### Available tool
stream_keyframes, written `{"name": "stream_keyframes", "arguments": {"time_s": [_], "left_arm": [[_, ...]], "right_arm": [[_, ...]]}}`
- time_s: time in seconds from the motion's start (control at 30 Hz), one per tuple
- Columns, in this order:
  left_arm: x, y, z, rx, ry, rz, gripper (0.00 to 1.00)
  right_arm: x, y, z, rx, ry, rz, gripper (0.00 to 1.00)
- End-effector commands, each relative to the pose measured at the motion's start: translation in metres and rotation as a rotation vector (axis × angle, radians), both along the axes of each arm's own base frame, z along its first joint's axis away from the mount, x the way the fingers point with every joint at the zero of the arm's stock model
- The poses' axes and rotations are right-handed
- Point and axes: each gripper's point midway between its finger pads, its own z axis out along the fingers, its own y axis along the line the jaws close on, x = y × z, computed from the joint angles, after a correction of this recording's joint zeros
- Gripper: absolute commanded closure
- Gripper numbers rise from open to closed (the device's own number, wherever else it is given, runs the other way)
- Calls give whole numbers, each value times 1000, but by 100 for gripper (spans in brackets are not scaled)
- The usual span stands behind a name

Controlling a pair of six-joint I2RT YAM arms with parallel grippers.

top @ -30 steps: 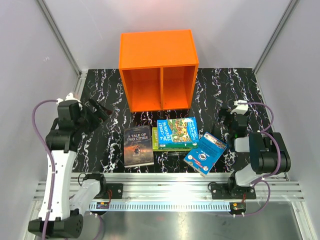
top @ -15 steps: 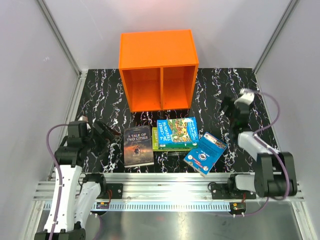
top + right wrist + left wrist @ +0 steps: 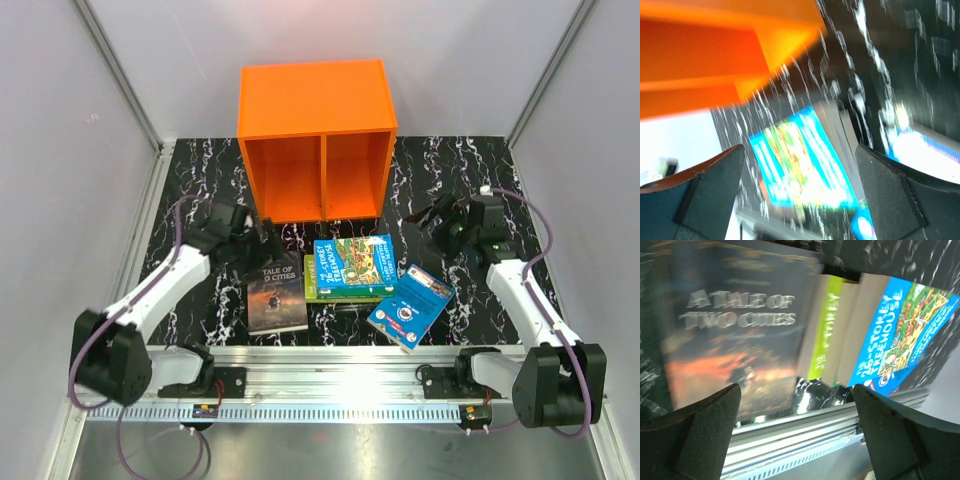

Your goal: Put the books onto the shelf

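Note:
The orange shelf [image 3: 316,130] stands at the back of the table, its two compartments facing me; the right wrist view shows its corner [image 3: 715,55]. Five books lie flat in front of it: the brown "A Tale of Two Cities [image 3: 278,292] [image 3: 735,325]", a blue illustrated one [image 3: 355,264] [image 3: 905,335] [image 3: 800,165] stacked on two green ones, and a bright blue one with a round emblem [image 3: 411,306] [image 3: 920,145]. My left gripper [image 3: 262,240] [image 3: 796,395] hovers open over the brown book's far end. My right gripper [image 3: 420,215] [image 3: 800,150] is open, right of the shelf's front corner.
The black marbled tabletop [image 3: 450,170] is closed in by grey walls on three sides. An aluminium rail [image 3: 330,375] [image 3: 805,435] with the arm bases runs along the near edge.
Both arms have swung inward. The left gripper went from the table's left edge to the brown book's far end. The right gripper turned left towards the shelf and books. The books have not moved.

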Motion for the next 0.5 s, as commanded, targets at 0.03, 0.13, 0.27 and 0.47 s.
{"name": "stream_keyframes", "arguments": {"time_s": [0.03,0.13,0.27,0.47], "left_arm": [[36,-48,5,9,-102,-96,1],[43,-70,-2,-13,-92,-134,1],[51,-89,-9,12,-80,-191,1],[57,-119,-7,36,-84,-279,1]], "right_arm": [[-49,23,-17,96,169,129,0],[-62,31,-40,116,249,164,0],[-64,49,-57,133,282,217,0],[-59,78,-85,97,374,317,0]]}}
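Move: About 17 cm to the left hand's right and roughly level with it front to back lies the treehouse book stack, its middle some 9 cm lower. A Tale of Two Cities lies about 5 cm back and 1 cm right of that hand, 11 cm below. From the right hand the stack is about 18 cm left, 8 cm back and 13 cm down; the loose blue book is some 17 cm back, 4 cm left and 16 cm down. Closing in on the treehouse stack from both ends, the right hand sinks about 10 cm while drawing back and left to its right end, tipping its fingers steeper and turning counter-clockwise. The left hand crosses about 10 cm right and a little forward to above the left end, turning slightly clockwise. Both grippers stay wide open. ##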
